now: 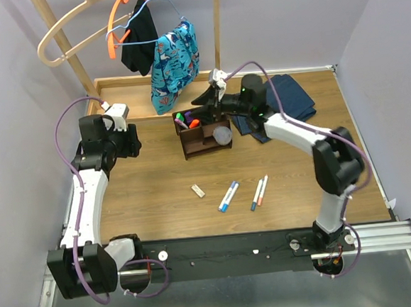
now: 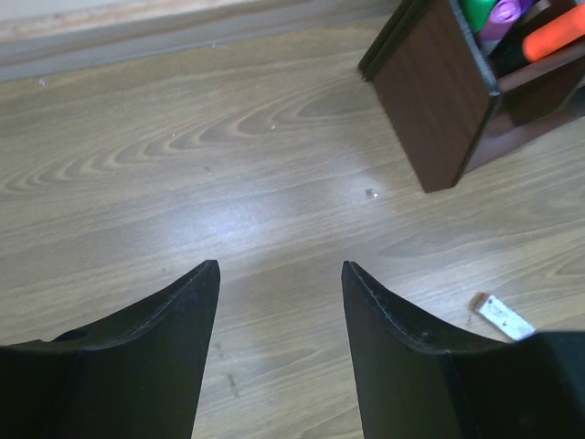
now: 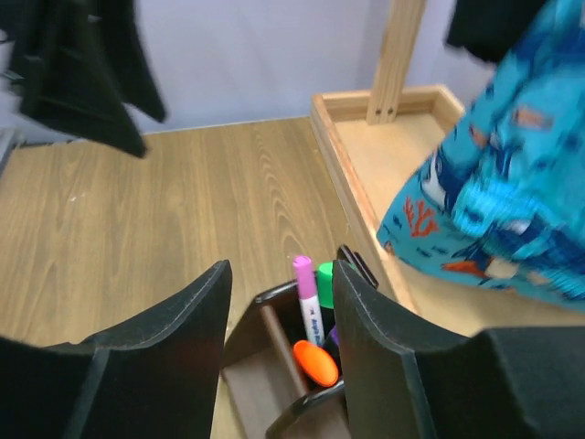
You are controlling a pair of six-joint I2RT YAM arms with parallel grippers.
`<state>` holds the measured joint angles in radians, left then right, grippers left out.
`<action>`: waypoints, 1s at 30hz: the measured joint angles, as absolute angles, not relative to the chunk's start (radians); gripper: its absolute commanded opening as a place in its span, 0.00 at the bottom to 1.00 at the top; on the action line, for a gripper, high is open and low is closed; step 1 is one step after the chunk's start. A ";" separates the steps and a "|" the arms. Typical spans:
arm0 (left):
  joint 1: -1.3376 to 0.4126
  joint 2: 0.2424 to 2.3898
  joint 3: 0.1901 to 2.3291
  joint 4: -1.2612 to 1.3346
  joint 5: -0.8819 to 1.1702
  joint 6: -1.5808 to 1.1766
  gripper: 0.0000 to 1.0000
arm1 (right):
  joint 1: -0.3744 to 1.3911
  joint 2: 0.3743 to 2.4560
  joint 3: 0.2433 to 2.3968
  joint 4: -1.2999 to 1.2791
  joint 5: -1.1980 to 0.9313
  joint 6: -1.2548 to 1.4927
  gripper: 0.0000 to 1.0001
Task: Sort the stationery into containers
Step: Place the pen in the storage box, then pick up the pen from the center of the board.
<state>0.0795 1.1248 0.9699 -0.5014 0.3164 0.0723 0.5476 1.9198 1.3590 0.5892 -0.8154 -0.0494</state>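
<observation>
The dark brown organiser (image 1: 203,141) stands mid-table and holds green, purple and orange markers (image 1: 186,119); a clear round tub (image 1: 222,134) sits at its right end. My right gripper (image 1: 211,102) hovers open just above it. In the right wrist view its jaws (image 3: 279,274) frame the organiser (image 3: 265,366), where a thin pink-capped pen (image 3: 305,297), a green marker (image 3: 324,272) and an orange marker (image 3: 315,363) stand. My left gripper (image 1: 130,139) is open and empty (image 2: 279,270), left of the organiser (image 2: 439,101). A white eraser (image 1: 198,191) and four thin pens (image 1: 229,196) lie on the table in front.
The large pale wooden tray (image 1: 126,96) with tall posts, hangers and hanging clothes runs along the back. Folded blue jeans (image 1: 290,97) lie right of the organiser, under the right arm. The eraser shows in the left wrist view (image 2: 501,315).
</observation>
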 measured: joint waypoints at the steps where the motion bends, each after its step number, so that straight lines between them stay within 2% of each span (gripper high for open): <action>1: 0.080 1.113 0.970 -0.499 0.326 0.067 0.65 | 0.548 1.864 1.357 0.517 -0.823 -0.085 0.55; 3: 0.080 1.092 0.967 -0.493 0.342 0.059 0.65 | 0.548 1.785 1.361 0.387 -0.846 -0.215 0.54; 6: 0.080 1.043 0.952 -0.487 0.375 0.051 0.66 | 0.551 1.674 1.386 0.004 -0.877 -0.507 0.53; 9: 0.079 0.999 0.946 -0.487 0.404 0.043 0.66 | 0.551 1.625 1.361 -0.276 -0.869 -0.679 0.53; 12: 0.076 0.965 0.936 -0.481 0.424 0.039 0.66 | 0.551 1.561 1.216 -0.482 -0.844 -0.762 0.54; 18: 0.070 0.927 0.906 -0.490 0.445 0.037 0.66 | 0.551 1.468 1.023 -0.588 -0.785 -0.740 0.54; 25: 0.041 0.912 0.905 -0.542 0.461 0.072 0.66 | 0.552 1.464 1.015 -0.566 -0.683 -0.745 0.54; 30: -0.050 0.902 0.910 -0.628 0.480 0.176 0.66 | 0.540 1.464 0.999 -0.512 -0.603 -0.708 0.52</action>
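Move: My empty right hand is over the storage box, whose middle is about 20 cm below, 1 cm ahead and 2 to the right. The nearer white pen of the right-hand pair lies some 20 cm back, 17 to the right and 24 down; the left-hand pens lie about 20 back and 8 right, and the tipping clip jar 1 back and 8 right. From my left hand that white pen is roughly 14 cm back and 38 right, the eraser 10 back and 17 right. With fingers staying open, my right hand lifts a few centimetres more off the box, then swings back, right and down towards the pens, about 15 cm each way overall, its fingers tipping from level to some 40 degrees down; it overshoots back and eases forward about 3 cm at the end. My left hand, open and empty, rises 4 cm and sinks half of that while drifting back and right about 6 cm towards the eraser, turning clockwise. ##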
